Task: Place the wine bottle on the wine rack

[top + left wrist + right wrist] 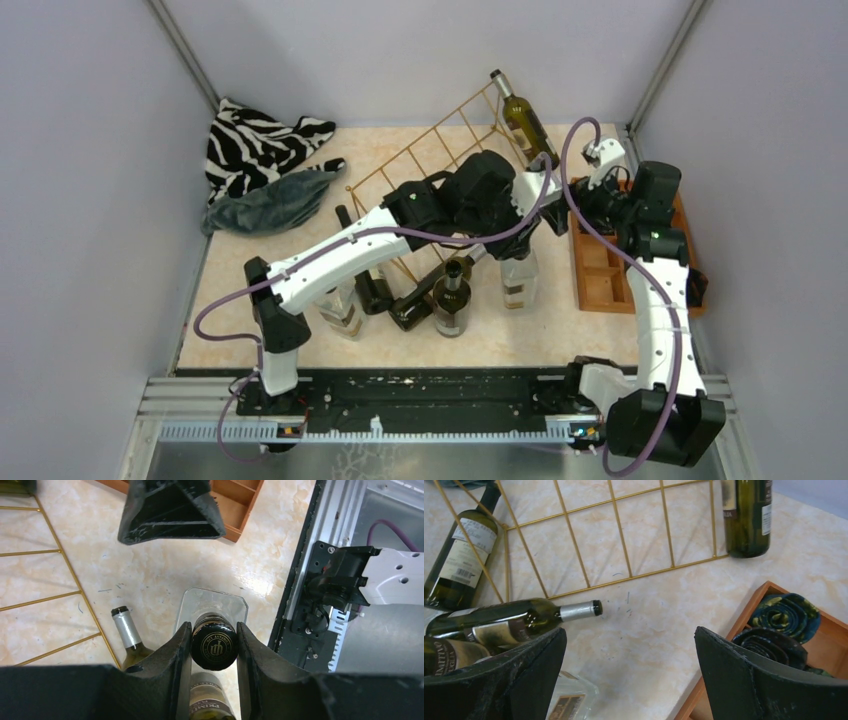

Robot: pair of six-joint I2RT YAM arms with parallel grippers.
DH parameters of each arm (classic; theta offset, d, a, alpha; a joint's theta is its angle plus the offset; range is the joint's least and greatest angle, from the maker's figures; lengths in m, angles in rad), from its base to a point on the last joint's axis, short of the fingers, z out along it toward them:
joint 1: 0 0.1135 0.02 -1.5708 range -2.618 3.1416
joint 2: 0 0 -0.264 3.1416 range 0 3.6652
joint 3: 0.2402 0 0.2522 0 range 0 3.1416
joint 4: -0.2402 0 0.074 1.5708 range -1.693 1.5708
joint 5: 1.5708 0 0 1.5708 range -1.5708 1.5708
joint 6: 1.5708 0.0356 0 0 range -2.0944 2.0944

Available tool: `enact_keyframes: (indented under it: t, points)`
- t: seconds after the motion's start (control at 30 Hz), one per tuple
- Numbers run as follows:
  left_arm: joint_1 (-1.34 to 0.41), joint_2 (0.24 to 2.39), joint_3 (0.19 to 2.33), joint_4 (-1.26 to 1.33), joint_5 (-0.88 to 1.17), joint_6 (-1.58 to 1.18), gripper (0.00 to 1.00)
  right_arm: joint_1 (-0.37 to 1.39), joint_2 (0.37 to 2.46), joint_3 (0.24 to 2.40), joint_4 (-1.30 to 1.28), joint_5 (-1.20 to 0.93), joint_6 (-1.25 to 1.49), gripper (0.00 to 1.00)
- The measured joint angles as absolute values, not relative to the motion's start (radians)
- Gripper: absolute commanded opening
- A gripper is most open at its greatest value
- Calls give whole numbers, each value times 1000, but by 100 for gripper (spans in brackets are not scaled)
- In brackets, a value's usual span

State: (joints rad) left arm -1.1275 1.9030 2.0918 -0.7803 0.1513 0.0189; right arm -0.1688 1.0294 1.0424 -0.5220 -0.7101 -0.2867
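Note:
My left gripper (214,628) is shut on the black-capped neck of a clear square wine bottle (213,646). That bottle (518,282) stands upright on the table right of centre, with the left gripper (520,232) directly above it. The gold wire wine rack (440,150) lies at the back of the table, and a green bottle (522,122) rests on its right end. My right gripper (629,635) is open and empty. It hovers over bare table between the rack (624,540) and the orange tray (744,630). One of its black fingers (170,510) shows in the left wrist view.
Several other bottles stand or lie in front of the rack, among them a dark upright one (452,297) and a silver-necked one (524,617). The orange compartment tray (598,270) holds rolled ties. A zebra cloth (258,140) and a grey cloth (270,200) lie at the back left.

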Motion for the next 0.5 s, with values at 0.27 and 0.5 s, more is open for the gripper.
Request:
enact_keyframes:
  t: [0.27, 0.5]
  points:
    - [-1012, 1903, 2092, -727, 291, -28, 0, -169, 1052, 1065, -509, -658, -283, 98]
    - [-923, 1917, 2094, -656, 400, -83, 0, -169, 1052, 1066, -529, -709, -306, 98]
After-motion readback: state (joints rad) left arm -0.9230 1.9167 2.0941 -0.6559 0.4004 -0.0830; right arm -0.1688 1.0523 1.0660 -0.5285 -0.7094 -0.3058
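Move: I already hold the clear square bottle by its cap in my left hand. The wine rack's middle lies about 25 cm ahead, 13 cm left and 18 cm below. The lying wine bottle is some 6 cm ahead and 14 cm left, down at table level; the standing wine bottle is 13 cm left and 3 cm back. From my open right hand, the rack's middle is roughly 13 cm ahead and 22 cm left, lower down. With my left fingers still pinching the cap, I carry the clear bottle steadily forward about 6 cm towards the rack, raising it a couple of centimetres on the way. My wrist turns some 10 degrees as I go, so my rightward-pointing fingers dip less steeply. ##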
